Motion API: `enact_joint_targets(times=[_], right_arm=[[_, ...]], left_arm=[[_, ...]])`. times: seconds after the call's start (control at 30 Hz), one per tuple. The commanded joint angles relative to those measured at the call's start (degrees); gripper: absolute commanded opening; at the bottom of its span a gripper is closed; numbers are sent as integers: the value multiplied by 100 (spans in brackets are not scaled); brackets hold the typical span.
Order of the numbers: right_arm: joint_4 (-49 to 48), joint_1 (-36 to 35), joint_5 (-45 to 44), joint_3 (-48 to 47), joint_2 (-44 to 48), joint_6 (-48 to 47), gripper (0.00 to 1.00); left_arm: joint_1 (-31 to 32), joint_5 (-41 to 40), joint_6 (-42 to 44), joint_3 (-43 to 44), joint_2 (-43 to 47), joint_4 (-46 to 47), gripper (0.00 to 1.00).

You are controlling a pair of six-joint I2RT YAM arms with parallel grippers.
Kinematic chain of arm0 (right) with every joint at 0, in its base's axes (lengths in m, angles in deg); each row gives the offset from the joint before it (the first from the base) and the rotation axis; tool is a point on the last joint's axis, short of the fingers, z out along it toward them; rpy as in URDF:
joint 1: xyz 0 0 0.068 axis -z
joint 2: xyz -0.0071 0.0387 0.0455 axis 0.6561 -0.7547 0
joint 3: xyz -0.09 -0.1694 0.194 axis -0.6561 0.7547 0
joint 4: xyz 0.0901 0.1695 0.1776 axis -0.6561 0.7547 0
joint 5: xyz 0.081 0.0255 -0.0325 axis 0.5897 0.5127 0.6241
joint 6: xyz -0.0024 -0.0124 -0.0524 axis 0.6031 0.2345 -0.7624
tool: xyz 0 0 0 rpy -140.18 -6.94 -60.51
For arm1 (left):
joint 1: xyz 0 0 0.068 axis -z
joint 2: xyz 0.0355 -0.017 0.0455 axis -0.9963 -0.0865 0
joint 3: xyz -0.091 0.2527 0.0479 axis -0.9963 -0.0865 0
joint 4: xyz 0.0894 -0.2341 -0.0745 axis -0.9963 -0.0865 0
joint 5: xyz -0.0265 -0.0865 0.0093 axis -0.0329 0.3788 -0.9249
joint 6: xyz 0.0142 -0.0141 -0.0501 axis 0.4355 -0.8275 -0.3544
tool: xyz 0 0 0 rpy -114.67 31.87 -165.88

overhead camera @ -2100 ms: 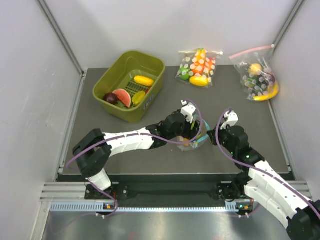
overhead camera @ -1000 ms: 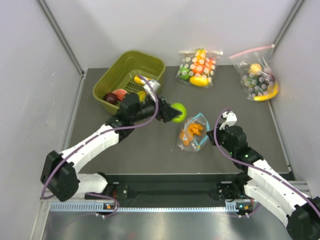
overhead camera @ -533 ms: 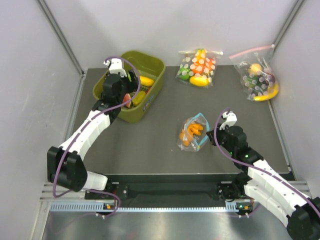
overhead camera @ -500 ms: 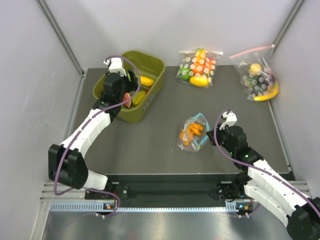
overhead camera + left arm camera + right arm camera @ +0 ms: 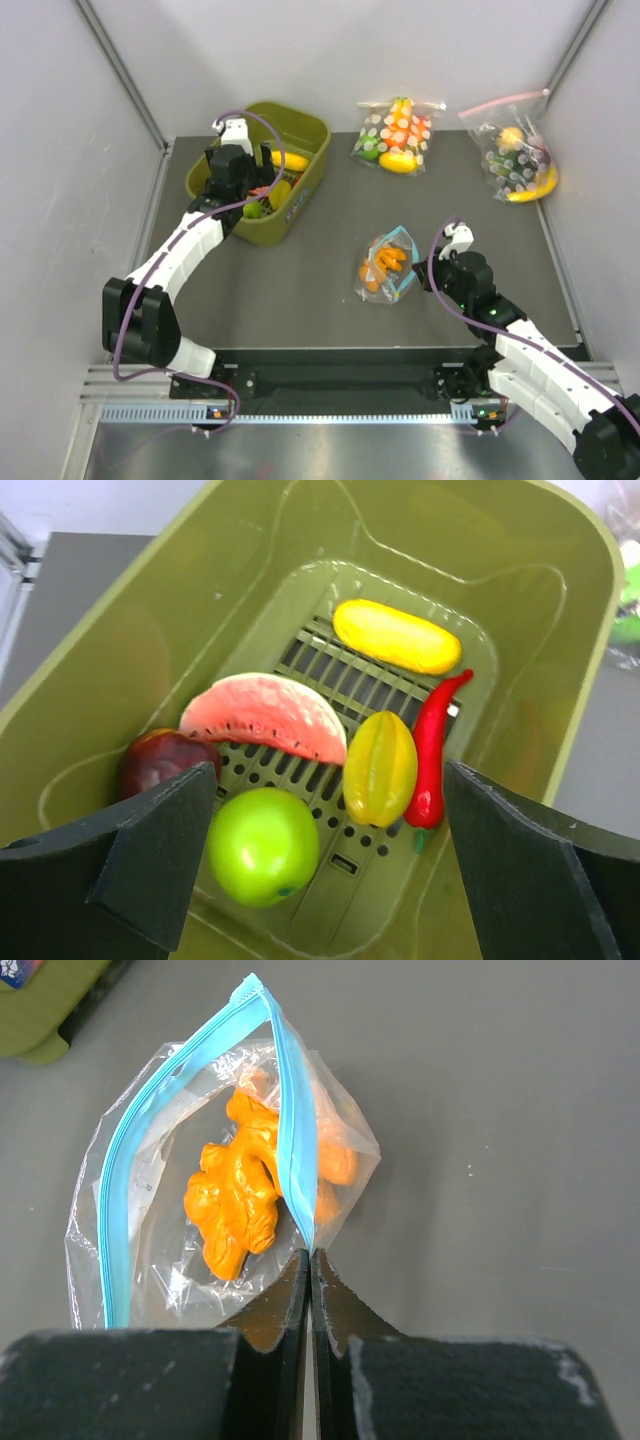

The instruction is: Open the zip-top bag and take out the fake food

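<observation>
The zip-top bag (image 5: 390, 268) lies mid-table, clear, its light-blue zip strip (image 5: 290, 1110) pulled apart into an open loop. Orange carrot-like fake food (image 5: 235, 1200) is still inside it (image 5: 383, 262). My right gripper (image 5: 310, 1256) is shut on the near corner of the bag's blue strip, just right of the bag (image 5: 421, 272). The round green fruit (image 5: 262, 845) lies loose on the floor of the olive bin (image 5: 253, 210). My left gripper (image 5: 330, 810) hangs open over that bin (image 5: 250, 193), the fruit below and between its fingers, untouched.
The olive bin (image 5: 305, 180) at back left also holds a watermelon slice (image 5: 265, 715), two yellow pieces, a red chili (image 5: 432, 750) and a dark red piece. Two white-dotted bags with toy food (image 5: 395, 135) (image 5: 518, 155) lie along the back. Walls close in both sides.
My left arm swung from beside the bag to the bin carrying the green fruit, then opened; the fruit now lies in the bin. The right gripper and the bag have not moved.
</observation>
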Motion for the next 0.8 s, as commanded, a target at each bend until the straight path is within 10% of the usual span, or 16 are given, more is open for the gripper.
enact_joint_targets(times=[0.0, 0.4, 0.77], right_arm=[[-253, -48, 66, -255, 23, -54, 0], [-385, -57, 119, -325, -152, -28, 0], [-376, -57, 119, -281, -117, -10, 0]], left_arm=[[-17, 343, 141, 182, 264, -56, 99], [1870, 1309, 423, -109, 590, 260, 99], [3182, 4122, -841, 155, 36, 884, 99]])
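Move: Over the green basket, whose middle is some 17 cm below, 3 cm back and 2 cm right of it, the left hand is empty. It is bound for the orange fake food in the open zip-top bag, about 21 cm back, 31 cm right and 23 cm below. The green fruit in the basket lies about 6 cm back, 2 cm left and 18 cm below. For the right hand, the orange food is roughly 2 cm ahead, 7 cm left and 9 cm below. Leaving the basket with its fingers staying wide open, the left hand sweeps about 28 cm right and 18 cm back towards the bag, slow at first, then fast, rising only slightly. On the way its wrist turns some 60 degrees clockwise, so that the fingers swing from forward to rightward over the bag. The right hand stays put, still pinching the blue zip edge in shut fingers. ##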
